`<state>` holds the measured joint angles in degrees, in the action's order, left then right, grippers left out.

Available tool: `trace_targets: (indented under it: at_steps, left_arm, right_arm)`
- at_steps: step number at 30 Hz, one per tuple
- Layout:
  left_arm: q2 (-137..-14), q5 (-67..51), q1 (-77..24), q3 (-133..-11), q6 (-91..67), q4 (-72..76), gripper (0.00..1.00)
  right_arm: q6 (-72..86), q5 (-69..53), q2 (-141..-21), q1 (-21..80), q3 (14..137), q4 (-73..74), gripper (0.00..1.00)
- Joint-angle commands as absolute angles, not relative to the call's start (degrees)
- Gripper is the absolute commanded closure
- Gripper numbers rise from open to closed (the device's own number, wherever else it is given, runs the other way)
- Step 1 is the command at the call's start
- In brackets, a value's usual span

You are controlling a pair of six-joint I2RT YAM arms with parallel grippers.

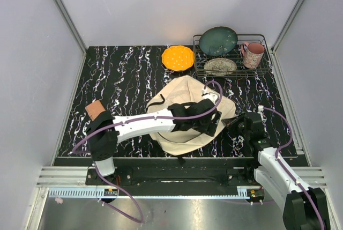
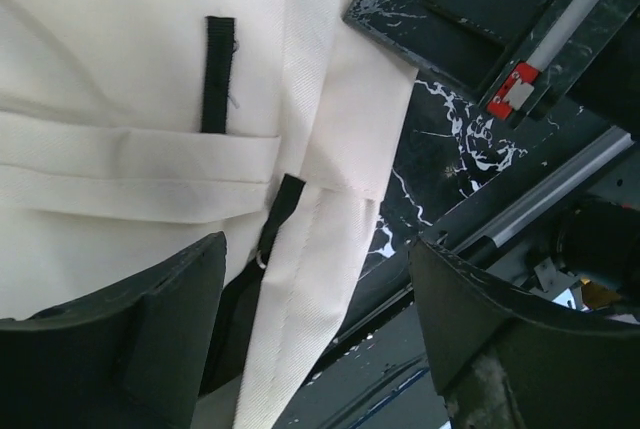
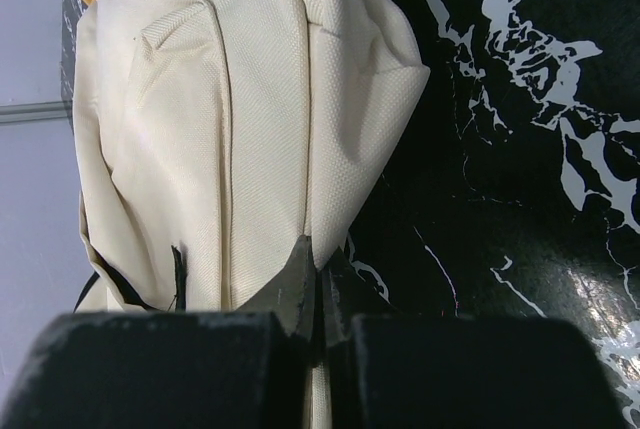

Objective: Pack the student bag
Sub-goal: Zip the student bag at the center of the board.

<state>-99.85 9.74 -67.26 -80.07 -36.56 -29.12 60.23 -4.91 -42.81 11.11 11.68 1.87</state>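
The student bag (image 1: 185,93), a cream fabric backpack, lies flat in the middle of the black marbled table. My left arm reaches across it, and my left gripper (image 1: 211,120) hovers over its near right edge. In the left wrist view the left gripper (image 2: 318,249) is open. A cream seam flap of the bag (image 2: 300,289) and a black strap with a metal ring (image 2: 275,219) lie between the jaws, untouched. My right gripper (image 1: 231,123) is at the bag's right corner. In the right wrist view the right gripper (image 3: 322,254) is shut, pinching the bag's (image 3: 200,99) fabric edge.
An orange plate (image 1: 178,58) lies behind the bag. A wire rack (image 1: 257,37) at the back right holds a green plate (image 1: 218,40), a patterned dish (image 1: 220,66) and a pink mug (image 1: 253,54). A brown block (image 1: 95,109) sits near the left arm's elbow.
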Motion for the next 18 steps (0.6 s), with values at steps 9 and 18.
trace_targets:
  at_steps: [9,18]
  left_arm:
    - [-107.4,16.7,-69.2,-87.8,-41.5,-35.1,0.33]
    - [-111.5,17.8,-69.3,-90.6,-41.7,-36.2,0.51]
  right_arm:
    - [59.3,-4.0,-41.7,11.6,15.4,4.5,0.97]
    - [58.6,-3.6,-41.8,11.6,16.2,5.5,0.97]
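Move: The black zipper tab on the student bag lies almost straight below the open left fingers, about 7 cm down and within a centimetre or so sideways. The bag edge pinched by the right hand is some 5 cm ahead and 6 cm to the right of the left hand; a black strap lies about 6 cm straight ahead. From the right hand, the tab is roughly 7 cm left and 5 cm back. The zipper tab is closed in on from above: the left hand sinks about 5 cm towards it, with a small swing to the right and back again, while the wrist tips some 10 degrees so that the fingers point more steeply down. Its fingers draw partly together either side of the tab but stay open; the right hand keeps its pinch on the bag edge and holds still. ##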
